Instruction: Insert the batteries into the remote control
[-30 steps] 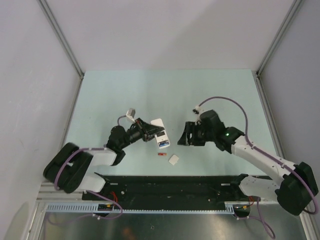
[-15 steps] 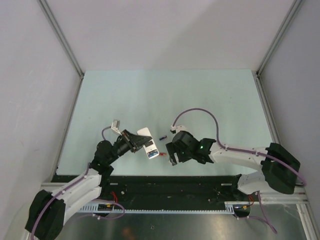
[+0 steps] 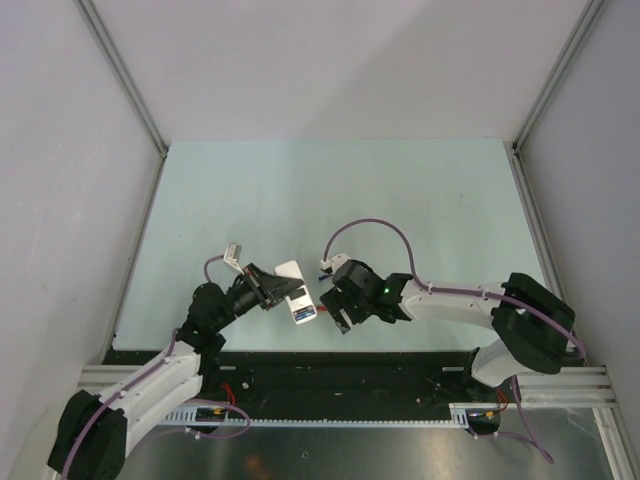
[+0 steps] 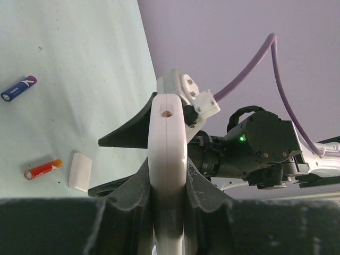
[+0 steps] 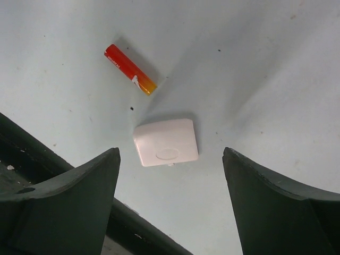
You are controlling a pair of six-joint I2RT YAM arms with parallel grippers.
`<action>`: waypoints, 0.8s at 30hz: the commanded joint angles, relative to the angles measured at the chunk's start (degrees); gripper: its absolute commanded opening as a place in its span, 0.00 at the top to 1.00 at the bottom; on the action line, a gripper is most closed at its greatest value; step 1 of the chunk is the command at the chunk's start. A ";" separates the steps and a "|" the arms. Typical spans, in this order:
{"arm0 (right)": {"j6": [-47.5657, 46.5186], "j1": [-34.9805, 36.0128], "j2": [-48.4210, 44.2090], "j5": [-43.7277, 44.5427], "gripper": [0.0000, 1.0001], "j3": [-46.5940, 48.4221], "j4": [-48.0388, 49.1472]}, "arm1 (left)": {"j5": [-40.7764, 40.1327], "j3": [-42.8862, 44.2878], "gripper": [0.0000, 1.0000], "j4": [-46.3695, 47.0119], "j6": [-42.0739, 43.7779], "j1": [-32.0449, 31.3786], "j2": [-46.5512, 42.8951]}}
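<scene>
My left gripper (image 3: 285, 292) is shut on the white remote control (image 3: 297, 291) and holds it roughly flat above the table; the remote fills the middle of the left wrist view (image 4: 167, 138). My right gripper (image 3: 338, 308) is open and empty, just right of the remote. In the right wrist view its jaws (image 5: 171, 154) straddle a small white battery cover (image 5: 166, 142) lying flat on the table. A red battery (image 5: 130, 69) lies just beyond the cover. The left wrist view shows the red battery (image 4: 42, 169), the cover (image 4: 81, 171) and a dark blue-purple battery (image 4: 18, 87) on the table.
The black rail (image 3: 350, 365) runs along the table's near edge, close under both grippers. The pale green table (image 3: 330, 200) stretches behind them, with grey walls on three sides. The right arm's purple cable (image 3: 370, 228) loops above its wrist.
My right arm has swung left and toward the near edge, ending over the cover and red battery. My left gripper carried the remote left and nearer, then held almost still.
</scene>
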 commanded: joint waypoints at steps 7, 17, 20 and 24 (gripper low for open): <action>-6.23 0.53 5.91 -0.99 0.21 3.89 0.05 | 1.83 -0.30 1.00 1.57 0.25 0.62 -1.69; -6.41 -1.40 7.15 -2.04 0.41 4.24 -0.22 | 2.01 -0.30 1.00 1.57 0.07 0.53 -2.30; -5.79 -2.02 6.97 -2.39 0.47 4.24 -0.74 | 1.84 -0.30 1.00 1.48 0.16 0.53 -2.13; -4.65 -2.98 6.09 -3.01 0.56 4.24 -1.36 | 1.75 0.05 1.00 1.57 0.42 0.53 -1.95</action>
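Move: The battery cover lies flat on the table between the right hand's open fingers, about 1 cm ahead, neither left nor right, and 3 cm below. The red battery lies some 4 cm ahead and 6 cm left of the right hand, the blue battery about 12 cm ahead and 5 cm left, both also 3 cm below. From the left hand, the cover lies roughly 8 cm back, 13 cm right and 15 cm below. The right hand sinks about 2 cm, then eases 1 cm forward, its fingers closing to pinch the cover's sides. ##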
